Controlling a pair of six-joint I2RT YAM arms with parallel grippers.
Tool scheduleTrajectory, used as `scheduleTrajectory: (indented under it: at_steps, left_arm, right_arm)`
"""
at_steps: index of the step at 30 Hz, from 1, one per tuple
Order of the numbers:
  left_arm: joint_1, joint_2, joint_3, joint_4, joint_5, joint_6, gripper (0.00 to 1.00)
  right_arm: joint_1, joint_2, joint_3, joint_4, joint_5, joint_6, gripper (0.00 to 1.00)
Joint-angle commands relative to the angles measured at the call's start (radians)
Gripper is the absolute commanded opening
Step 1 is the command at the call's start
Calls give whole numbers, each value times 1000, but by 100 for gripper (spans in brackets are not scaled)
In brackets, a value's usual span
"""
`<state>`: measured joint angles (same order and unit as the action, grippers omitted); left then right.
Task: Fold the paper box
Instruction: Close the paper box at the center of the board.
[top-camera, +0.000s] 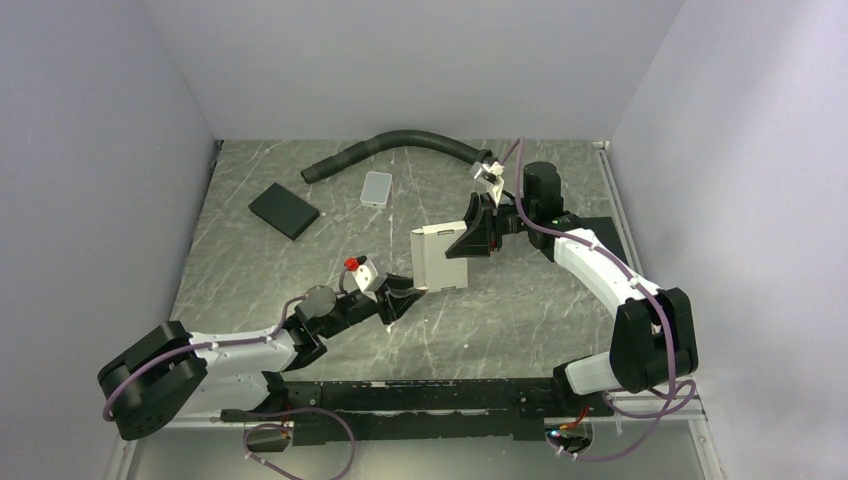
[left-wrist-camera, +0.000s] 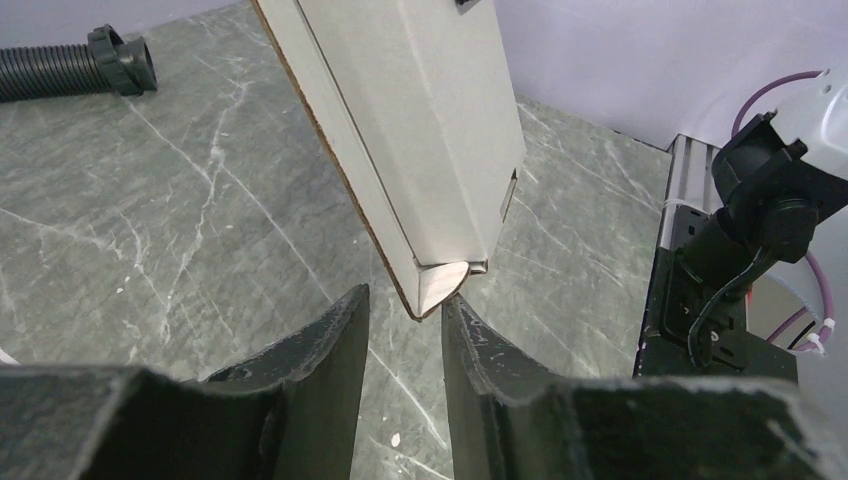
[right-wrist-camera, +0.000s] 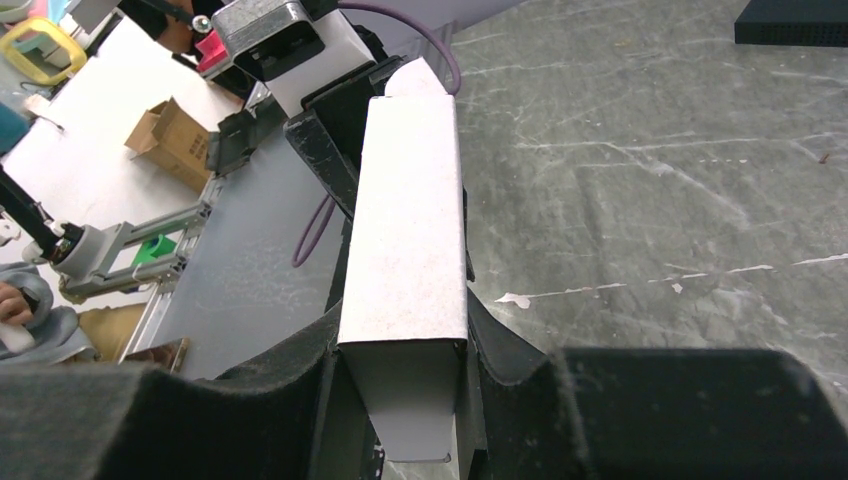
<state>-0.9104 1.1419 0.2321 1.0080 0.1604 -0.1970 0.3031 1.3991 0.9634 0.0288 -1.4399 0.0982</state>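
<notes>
The paper box (top-camera: 440, 258) is a slim white carton held above the table's middle, one broad face toward the top camera. My right gripper (top-camera: 468, 243) grips its right end. In the right wrist view the carton (right-wrist-camera: 405, 230) sits squeezed between both black fingers, my right gripper (right-wrist-camera: 403, 335) shut on it, and an open end flap (right-wrist-camera: 430, 400) hangs toward the camera. My left gripper (top-camera: 402, 298) is at the carton's lower left corner. In the left wrist view the carton's lower end (left-wrist-camera: 440, 283) hovers just beyond my left gripper (left-wrist-camera: 405, 295), whose jaws stand apart; the right fingertip (left-wrist-camera: 455, 310) touches the small end flap.
A black corrugated hose (top-camera: 400, 145) curves along the back of the table. A light grey rounded tile (top-camera: 377, 187) and a black flat pad (top-camera: 284, 210) lie at the back left. White walls enclose the table on three sides.
</notes>
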Motion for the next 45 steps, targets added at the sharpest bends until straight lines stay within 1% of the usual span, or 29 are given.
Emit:
scheduleTrajectory:
  at_steps: [1,8,14,23,26,29,31,33,37,39,42,43,45]
  left_arm:
    - [-1,-44,20,99,-10,-32,37]
    - [-1,-23,31,85,42,-22,38]
    - [-2,11,54,57,118,-12,40]
    - [-2,1,51,49,112,-25,41]
    - [-1,-26,44,60,84,-51,44]
    - [1,-86,30,55,32,-84,53]
    - [1,-155,18,8,2,-84,59]
    - [0,-235,18,-96,-13,-45,62]
    - [1,-392,4,-309,-14,85,74]
    - [2,-442,-8,-391,6,143,75]
    - [3,-436,-12,-438,52,214,74]
    - [3,-418,-4,-452,73,240,73]
    - [3,-362,10,-459,72,269,72]
  right_arm:
    - [1,7,-6,19,3,-13,0]
    - [1,6,-6,17,3,-15,0]
    - [1,6,-6,13,1,-18,0]
    - [1,4,-3,6,1,-26,0]
    - [1,4,-3,2,2,-31,0]
    - [1,6,0,-7,3,-38,0]
    - [1,4,0,-7,1,-37,0]
    - [1,2,0,-6,1,-38,0]
    - [1,3,1,-7,-2,-38,0]
    - [1,1,1,-9,-4,-38,0]
    - [1,-2,1,-11,-5,-41,0]
    - [1,-3,3,-12,-6,-41,0]
    - [1,-2,3,-12,-7,-42,0]
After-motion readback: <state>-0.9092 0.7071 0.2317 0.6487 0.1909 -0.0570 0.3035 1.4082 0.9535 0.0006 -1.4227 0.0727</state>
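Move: The left fingers, part open, are at the near-left lower corner of the upright-tilted paper box, its rounded corner flap about 1 cm ahead and 1 cm right. The box's middle is roughly 7 cm ahead, 5 cm right and 4 cm above this hand. The right hand still grips the box, whose middle lies some 2 cm left and 2 cm back of its fingers at about their height. Back and slightly right by about 1 cm, the left hand eases off the near corner of the paper box, then quickly swings up some 7 cm while going left and farther back, fingers spreading wide, before dipping a little at the end, clear of the box. The right hand keeps its grip and sinks about 1 cm. ##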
